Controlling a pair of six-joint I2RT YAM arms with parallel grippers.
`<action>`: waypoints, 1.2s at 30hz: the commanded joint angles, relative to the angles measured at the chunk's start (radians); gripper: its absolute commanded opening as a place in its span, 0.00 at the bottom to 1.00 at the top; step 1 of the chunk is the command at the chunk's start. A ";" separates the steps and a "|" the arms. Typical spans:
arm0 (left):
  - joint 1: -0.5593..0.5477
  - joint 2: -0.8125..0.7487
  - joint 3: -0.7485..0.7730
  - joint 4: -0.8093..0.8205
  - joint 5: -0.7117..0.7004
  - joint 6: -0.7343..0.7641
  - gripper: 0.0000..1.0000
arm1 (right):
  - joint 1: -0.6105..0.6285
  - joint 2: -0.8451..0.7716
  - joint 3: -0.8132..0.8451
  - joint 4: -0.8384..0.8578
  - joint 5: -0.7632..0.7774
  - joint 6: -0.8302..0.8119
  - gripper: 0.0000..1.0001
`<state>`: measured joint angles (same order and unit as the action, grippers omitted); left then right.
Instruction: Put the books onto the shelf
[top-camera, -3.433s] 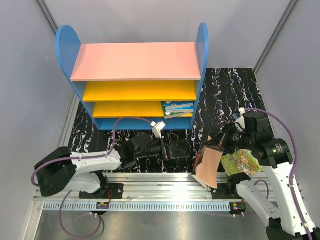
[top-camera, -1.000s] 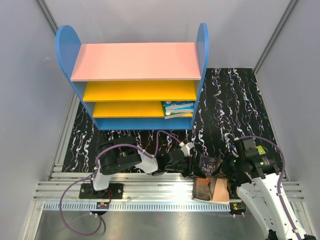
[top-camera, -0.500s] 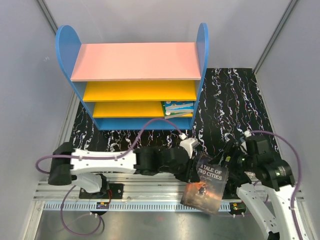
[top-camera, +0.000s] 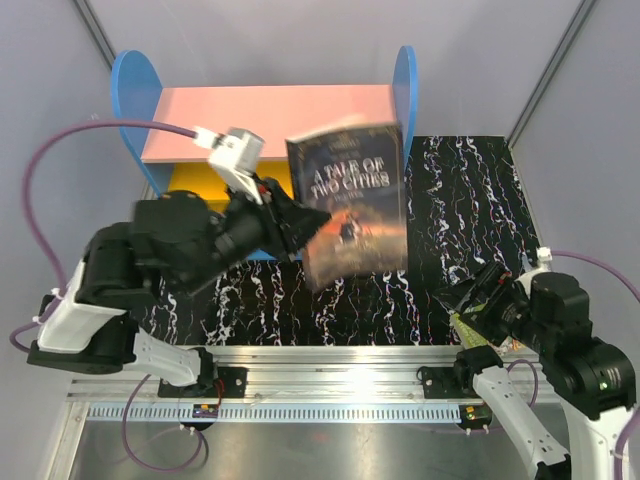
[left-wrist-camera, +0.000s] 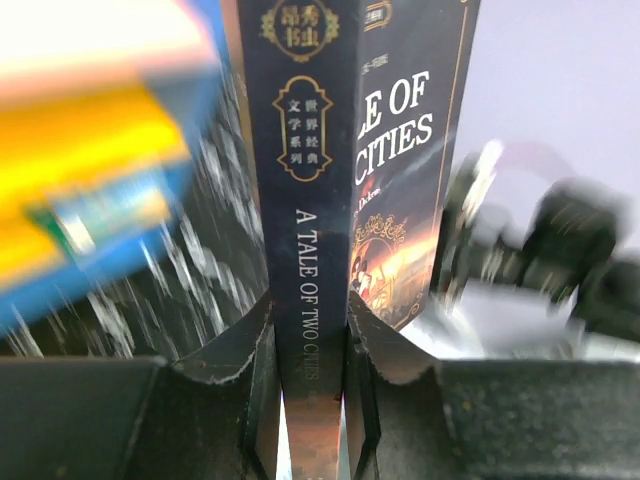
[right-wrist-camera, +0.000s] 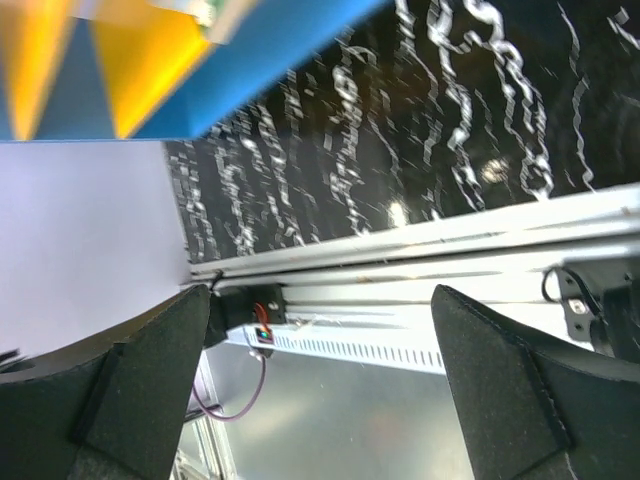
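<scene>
The dark book "A Tale of Two Cities" (top-camera: 348, 205) hangs upright in the air in front of the shelf (top-camera: 270, 112), which has blue sides and a pink top board. My left gripper (top-camera: 303, 222) is shut on the book near its spine. In the left wrist view the spine (left-wrist-camera: 310, 250) runs up between the two fingers of the left gripper (left-wrist-camera: 308, 400). My right gripper (top-camera: 468, 298) is low at the right, open and holding nothing. In its own view the right gripper (right-wrist-camera: 330, 390) has its fingers wide apart over the rail. A sliver of a green book (top-camera: 463, 326) shows under the right arm.
A black mat with white marbling (top-camera: 470, 210) covers the table in front of the shelf. The aluminium rail (top-camera: 330, 365) with the arm bases runs along the near edge. Grey walls close in both sides. Books on the yellow lower board (left-wrist-camera: 100, 215) show blurred.
The right gripper opened and let go of the dark book, then drew back to the right. The left arm swung the book up from the near rail towards the shelf.
</scene>
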<state>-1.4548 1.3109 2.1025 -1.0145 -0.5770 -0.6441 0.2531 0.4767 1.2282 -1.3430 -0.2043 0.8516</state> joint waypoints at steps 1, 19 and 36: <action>-0.001 0.013 0.062 0.387 -0.251 0.370 0.00 | 0.002 0.008 -0.009 -0.151 -0.024 0.024 1.00; 0.215 0.675 0.439 1.783 -0.434 1.698 0.00 | 0.003 0.122 0.123 -0.235 0.114 -0.137 1.00; 0.336 0.470 0.131 1.845 -0.446 1.510 0.00 | 0.003 0.181 0.071 -0.180 0.149 -0.168 1.00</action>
<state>-1.1465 1.9026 2.2776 0.8749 -1.1286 1.0828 0.2535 0.6342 1.3224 -1.3670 -0.0628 0.6991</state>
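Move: The left hand already grips A Tale of Two Cities. The middle of the shelf's pink top board lies about 33 cm ahead of it, 8 cm to its left and 12 cm below; the shelved books stand some 28 cm ahead, 10 cm to its right and 38 cm lower. From the right hand, the pink board is about 35 cm ahead, 36 cm to the left and 10 cm higher. Left hand carries the gripped book some 20 cm forward and 10 up towards the pink board, turning counter-clockwise. ##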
